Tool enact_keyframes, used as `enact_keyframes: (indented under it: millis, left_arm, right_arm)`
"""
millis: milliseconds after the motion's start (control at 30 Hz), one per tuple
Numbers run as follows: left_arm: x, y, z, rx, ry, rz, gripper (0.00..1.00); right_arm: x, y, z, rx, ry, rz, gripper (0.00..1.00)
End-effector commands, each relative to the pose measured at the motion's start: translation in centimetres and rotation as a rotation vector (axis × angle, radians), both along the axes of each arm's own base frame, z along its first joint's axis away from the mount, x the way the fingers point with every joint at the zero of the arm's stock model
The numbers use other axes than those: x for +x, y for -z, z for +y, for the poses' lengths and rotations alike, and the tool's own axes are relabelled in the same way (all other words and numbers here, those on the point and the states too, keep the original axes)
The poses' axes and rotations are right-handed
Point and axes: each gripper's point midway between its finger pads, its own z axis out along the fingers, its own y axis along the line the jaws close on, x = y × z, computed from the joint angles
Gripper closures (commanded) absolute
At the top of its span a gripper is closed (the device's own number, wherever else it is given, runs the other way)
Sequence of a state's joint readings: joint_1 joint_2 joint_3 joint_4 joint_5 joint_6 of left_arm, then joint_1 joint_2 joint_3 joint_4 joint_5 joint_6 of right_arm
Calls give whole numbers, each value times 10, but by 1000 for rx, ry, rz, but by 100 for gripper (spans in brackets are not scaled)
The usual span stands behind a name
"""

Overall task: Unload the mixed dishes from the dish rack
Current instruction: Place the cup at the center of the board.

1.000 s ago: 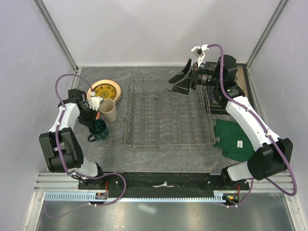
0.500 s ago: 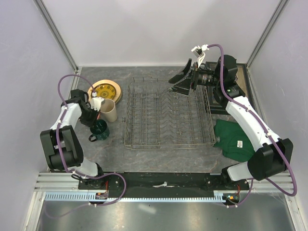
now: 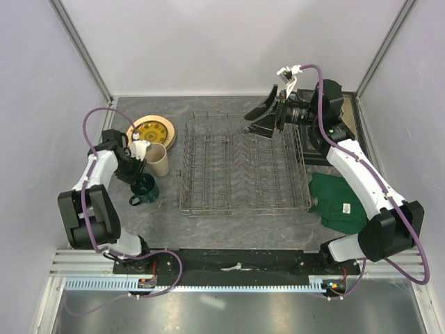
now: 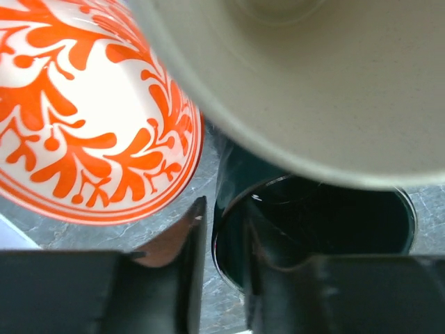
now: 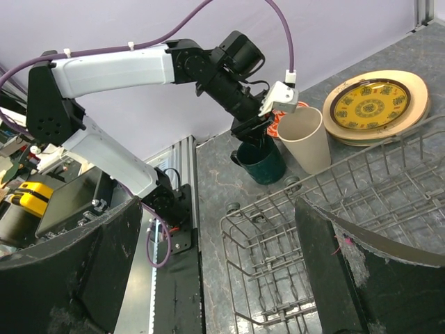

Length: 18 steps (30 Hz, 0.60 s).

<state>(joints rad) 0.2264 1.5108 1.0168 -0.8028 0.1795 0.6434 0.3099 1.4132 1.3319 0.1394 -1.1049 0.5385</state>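
Observation:
The dark green mug (image 3: 144, 188) (image 4: 327, 223) (image 5: 264, 161) stands upright on the table left of the grey wire dish rack (image 3: 243, 174) (image 5: 334, 229), whose tines hold nothing. My left gripper (image 3: 137, 170) (image 4: 224, 216) straddles the mug's rim, one finger outside and one inside. Its jaws are slightly parted, and a strip of table shows between the outer finger and the rim. The beige tumbler (image 3: 157, 159) (image 4: 313, 83) and the red-and-white bowl (image 4: 83, 111) stand just behind the mug. The gold-brown plate (image 3: 153, 131) (image 5: 368, 104) lies on a paler plate. My right gripper (image 3: 254, 118) (image 5: 215, 278) hangs wide open and empty over the rack's far right corner.
A green folded cloth (image 3: 341, 202) lies right of the rack. A dark box (image 3: 337, 136) sits at the back right behind my right arm. Walls close in the table on the left, back and right.
My left gripper's jaws have parted from the mug's rim, and the wrist has hardly moved. The mug stays on the table. The right arm has not moved.

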Motion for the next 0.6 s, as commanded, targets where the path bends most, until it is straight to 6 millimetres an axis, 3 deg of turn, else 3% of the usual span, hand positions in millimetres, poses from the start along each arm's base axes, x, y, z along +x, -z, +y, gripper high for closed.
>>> enact_keyframes:
  millis: [0,300,467,567]
  left_arm:
    - [9,-23,-3,4,-7,-97,60]
    - [11,-67,-9,-16,0,-181,44]
    - [13,-110,-15,-29,-3,-284,36]
    - [16,-139,-20,-46,-6,-371,31]
  right_arm:
    - [-4,-11,-3,4,10,-73,2]
    - [-3,-9,-4,-2,13,-70,2]
    - [3,-6,-7,-28,52,-76,2]
    - [20,4,-16,-109,159,-98,2]
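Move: The dark green cup stands on the table with its left-hand wall between the left fingertips, which have already begun to open; its middle is about 4 cm right, 2 cm back and 4 cm below. The upturned patterned bowl sits some 5 cm ahead and 2 cm left, 5 cm lower, the tall beige cup about 7 cm ahead and 8 cm right, 2 cm lower. From the right hand the green cup lies roughly 35 cm left, 4 cm back and 36 cm below. The green cup is left standing as the left hand opens wider, from about a third to two thirds, and draws its fingers up off the cup wall. It climbs almost straight up, slowly first and then faster, some 9 cm in all, while the wrist tilts the fingertips forward by 10 to 15 degrees. ##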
